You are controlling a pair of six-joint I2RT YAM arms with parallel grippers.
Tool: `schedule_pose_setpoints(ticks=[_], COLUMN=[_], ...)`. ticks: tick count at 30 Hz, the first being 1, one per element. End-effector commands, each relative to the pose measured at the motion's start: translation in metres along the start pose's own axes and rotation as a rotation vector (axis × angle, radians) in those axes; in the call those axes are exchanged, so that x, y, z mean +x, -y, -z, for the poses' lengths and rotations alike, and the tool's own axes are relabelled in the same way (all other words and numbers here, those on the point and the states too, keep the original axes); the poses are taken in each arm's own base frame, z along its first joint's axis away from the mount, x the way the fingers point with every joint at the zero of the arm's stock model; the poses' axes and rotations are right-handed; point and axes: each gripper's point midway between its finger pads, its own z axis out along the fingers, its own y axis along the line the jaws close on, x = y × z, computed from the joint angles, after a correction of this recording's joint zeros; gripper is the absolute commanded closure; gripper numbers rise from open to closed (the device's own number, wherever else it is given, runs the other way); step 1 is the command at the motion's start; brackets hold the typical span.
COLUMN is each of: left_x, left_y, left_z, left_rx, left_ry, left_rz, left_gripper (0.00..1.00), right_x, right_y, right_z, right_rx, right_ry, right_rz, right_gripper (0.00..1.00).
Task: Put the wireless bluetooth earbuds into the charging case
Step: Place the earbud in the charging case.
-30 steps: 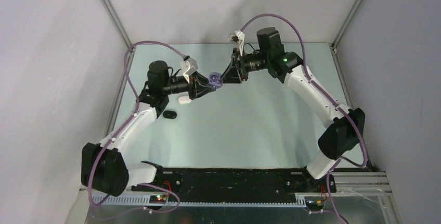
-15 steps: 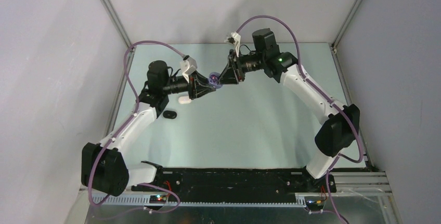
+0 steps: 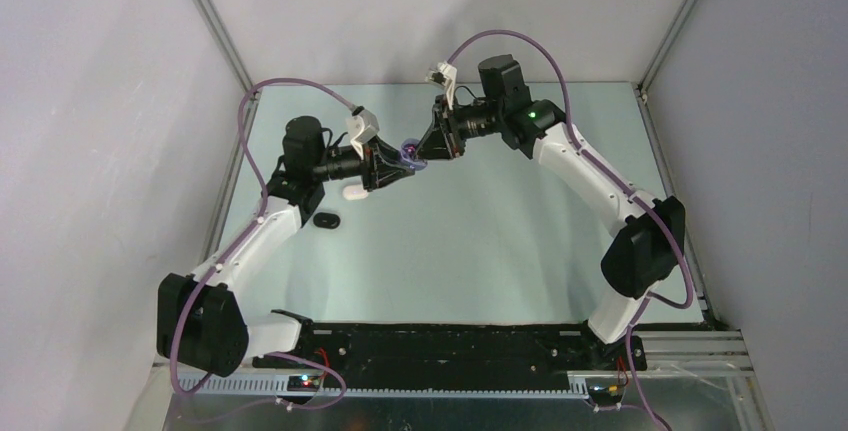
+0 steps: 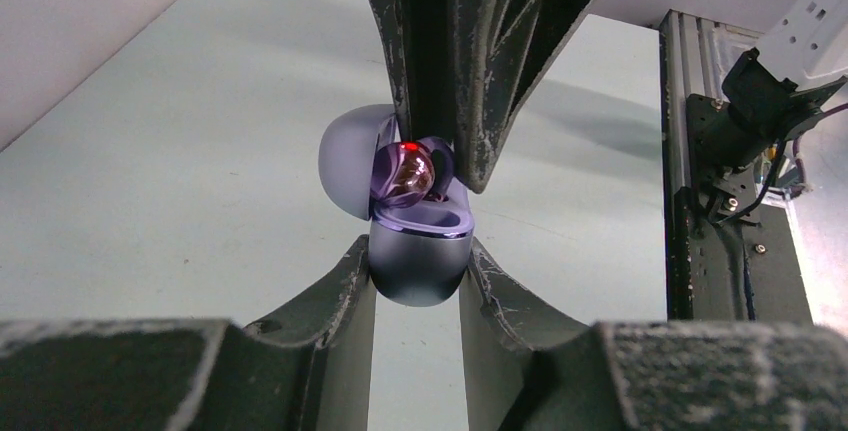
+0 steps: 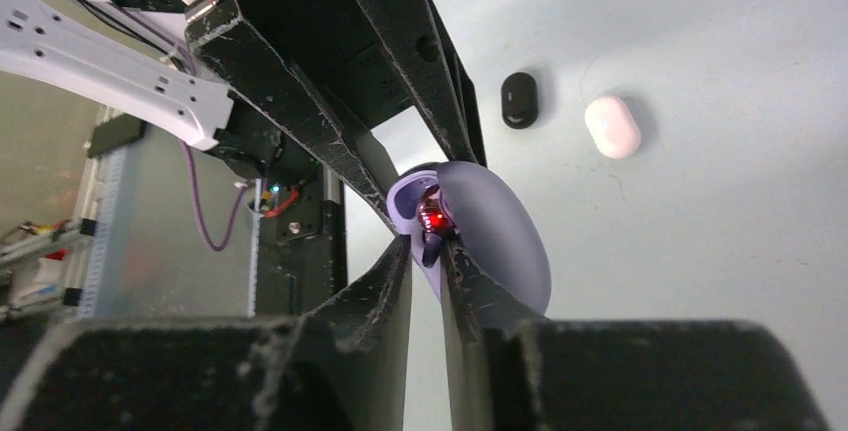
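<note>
My left gripper (image 4: pixel 417 251) is shut on the base of a lavender charging case (image 4: pixel 418 261), held above the table with its lid (image 4: pixel 350 161) swung open. A glossy purple earbud (image 4: pixel 405 171) sits at the case's mouth under a small red light. My right gripper (image 5: pixel 428 243) comes in from the opposite side, closing at that earbud (image 5: pixel 430 249), its fingers (image 4: pixel 440 51) reaching down into the open case. From above, the left gripper (image 3: pixel 395 163) and the right gripper (image 3: pixel 425 147) meet tip to tip at the case (image 3: pixel 408 154), at the table's back middle.
A white oval case (image 3: pixel 354 192) and a black oval case (image 3: pixel 326 219) lie on the pale green table (image 3: pixel 480 241) beside the left arm. The same white case (image 5: pixel 612 126) and black case (image 5: pixel 519 99) show in the right wrist view. Grey walls enclose the table.
My right arm has moved left toward the left gripper, bringing its fingers to the earbud in the open case. Its jaws have narrowed slightly. The left arm has held still.
</note>
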Motion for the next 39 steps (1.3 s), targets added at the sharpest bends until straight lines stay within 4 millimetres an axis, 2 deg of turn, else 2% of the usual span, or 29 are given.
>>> schedule_pose_setpoints(ticks=[1,5,8,14,22,33,39], left_x=[-0.027,-0.024,-0.020,-0.013,-0.010,-0.013,-0.007], left_y=[0.001,0.001,-0.001,-0.003,-0.003,-0.002,0.001], left_z=[0.000,0.000,0.001,0.003,0.003,0.003,0.004], left_rx=[0.024,0.028,0.028,0.028,0.034,0.033,0.048], left_ry=[0.045,0.034,0.011,-0.048,-0.075,-0.065,-0.099], left_rz=[-0.086,-0.102,-0.110,-0.157,-0.154,-0.155,-0.181], left_gripper=[1.00,1.00,1.00,1.00,1.00,1.00,1.00], right_x=[-0.023,-0.021,-0.014,0.001,0.006,0.004,0.000], right_y=[0.000,-0.003,-0.011,-0.026,-0.033,-0.031,-0.030], right_z=[0.002,0.003,0.003,-0.003,-0.007,0.000,0.003], right_rx=[0.031,0.025,0.000,-0.023,-0.021,0.022,0.045], right_ry=[0.041,0.025,-0.006,-0.080,-0.120,-0.124,-0.114], right_rz=[0.079,0.132,0.215,0.386,0.496,0.479,0.467], right_gripper=[0.83,0.97,1.00,1.00,1.00,1.00,1.00])
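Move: Just off the right hand's open fingertips, about 1 cm to its left and 1 cm down, the earbud sits askew in the open charging case. The middle of that case is some 3 cm left and 2 cm below, its lid standing on the forward side. Far below, around 25 cm down, the white case lies about 14 cm left and level fore-and-aft, the black case about 20 cm left and 6 cm back. For the left hand, which already grips the charging case, the earbud is some 2 cm above and 1 cm to the right. Closing almost fully at the earbud, the right fingers then go down about 2 cm and back just over 1 cm with their tips against it, while the wrist rolls some 25 degrees, top leaning back towards the bases, and the fingertips dip slightly. The left hand keeps its grip on the charging case and sinks nearly 2 cm alongside, easing back a little with a small tilt. ##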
